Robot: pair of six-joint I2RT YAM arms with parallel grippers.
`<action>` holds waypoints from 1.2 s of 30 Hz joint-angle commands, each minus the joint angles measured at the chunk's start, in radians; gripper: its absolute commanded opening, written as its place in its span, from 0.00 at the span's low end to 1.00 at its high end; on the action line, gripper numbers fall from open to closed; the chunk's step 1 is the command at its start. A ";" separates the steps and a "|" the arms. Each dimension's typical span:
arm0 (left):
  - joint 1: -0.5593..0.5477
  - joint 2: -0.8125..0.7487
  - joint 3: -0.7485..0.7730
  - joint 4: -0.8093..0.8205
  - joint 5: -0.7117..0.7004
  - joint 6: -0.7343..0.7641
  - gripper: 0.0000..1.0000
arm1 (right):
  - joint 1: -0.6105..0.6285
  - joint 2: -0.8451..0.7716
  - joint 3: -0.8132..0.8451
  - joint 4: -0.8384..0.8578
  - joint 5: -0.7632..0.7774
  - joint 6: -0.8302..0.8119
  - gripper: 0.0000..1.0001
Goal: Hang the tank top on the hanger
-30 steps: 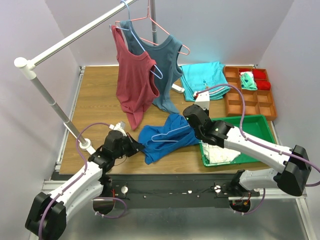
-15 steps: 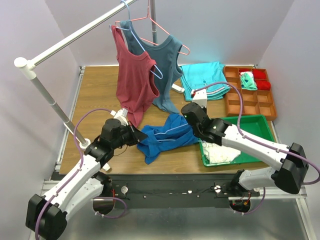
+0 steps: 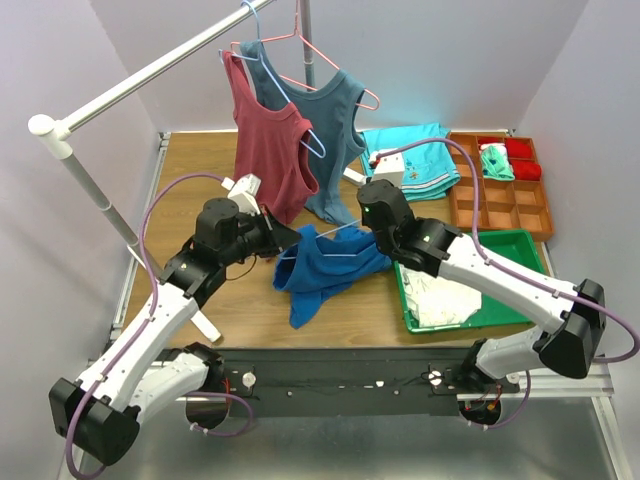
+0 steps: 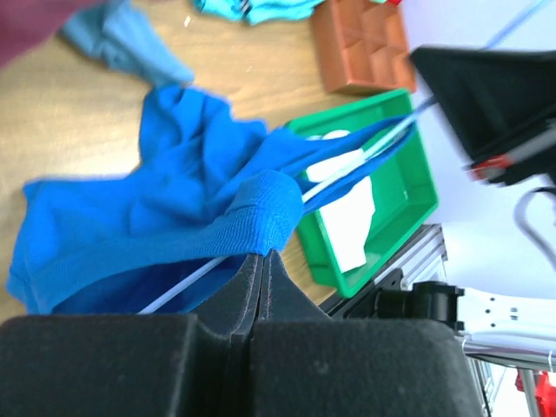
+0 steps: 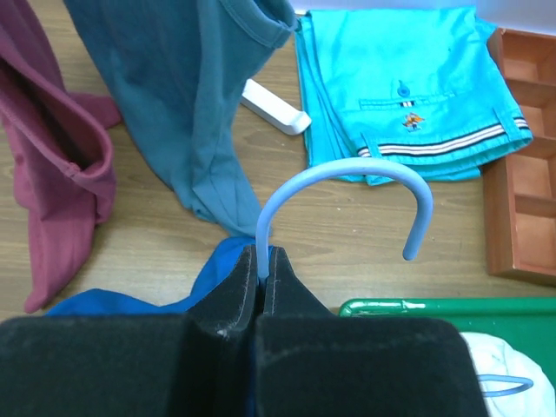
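Note:
The royal-blue tank top (image 3: 325, 265) hangs bunched with its lower end on the table, stretched between my two grippers; it also shows in the left wrist view (image 4: 174, 208). The light-blue hanger (image 3: 335, 235) runs through it, its wire (image 4: 347, 165) emerging from the fabric. My right gripper (image 3: 372, 222) is shut on the stem of the hanger's hook (image 5: 347, 187). My left gripper (image 3: 278, 238) is shut on the tank top's hemmed edge (image 4: 256, 221) at its left end.
A maroon top (image 3: 265, 160) and a teal-grey top (image 3: 325, 125) hang on a white rail (image 3: 150, 75) just behind. Folded turquoise shorts (image 3: 410, 160), an orange compartment tray (image 3: 500, 195) and a green bin (image 3: 500, 250) with white cloth lie to the right.
Both grippers have risen and moved back toward the rail, lifting the tank top's upper part and the hanger off the table. The left arm has swung up.

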 commanded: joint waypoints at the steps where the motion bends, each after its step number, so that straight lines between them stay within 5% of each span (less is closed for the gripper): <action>1: 0.007 0.011 0.086 -0.081 0.002 0.056 0.00 | 0.009 0.019 0.045 0.070 -0.033 -0.049 0.01; 13: 0.010 0.013 0.187 -0.120 -0.004 0.090 0.13 | 0.038 0.081 0.208 0.034 -0.081 -0.107 0.01; 16: 0.010 0.012 0.210 -0.143 -0.016 0.096 0.25 | 0.052 0.103 0.229 0.028 -0.095 -0.106 0.01; 17: 0.010 0.008 0.216 -0.149 -0.021 0.099 0.45 | 0.055 0.109 0.263 0.019 -0.093 -0.110 0.01; 19: 0.010 0.002 0.250 -0.175 -0.035 0.108 0.51 | 0.061 0.132 0.306 -0.016 -0.083 -0.130 0.01; 29: 0.012 -0.085 0.483 -0.186 -0.101 0.245 0.81 | 0.063 0.242 0.762 -0.220 -0.178 -0.307 0.01; 36: 0.012 -0.090 0.641 -0.128 -0.119 0.282 0.86 | 0.063 0.302 1.137 -0.269 -0.326 -0.466 0.01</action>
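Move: Between the two hands, bunched over the hanger, hangs the blue tank top: its middle is about 8 cm right of and 14 cm below the left hand, which pinches its edge. From the right hand, which holds the hanger's hook, it lies some 8 cm left, 5 cm back and 17 cm below. Also from the right hand, the teal tank top hangs about 12 cm left and 14 cm farther out, the red one some 24 cm left and 11 cm out; the green bin is roughly 18 cm right, 2 cm back and 25 cm below. Raising the hanger by its hook, the right hand climbs some 24 cm and drifts about 7 cm left, fingers kept shut, tipping up and turning counter-clockwise. The left fingers open wide and let go of the tank top as that hand rises about as far beside it, slowly at first, then fast and slightly left and back, fingertips tilting up some 35 degrees. ##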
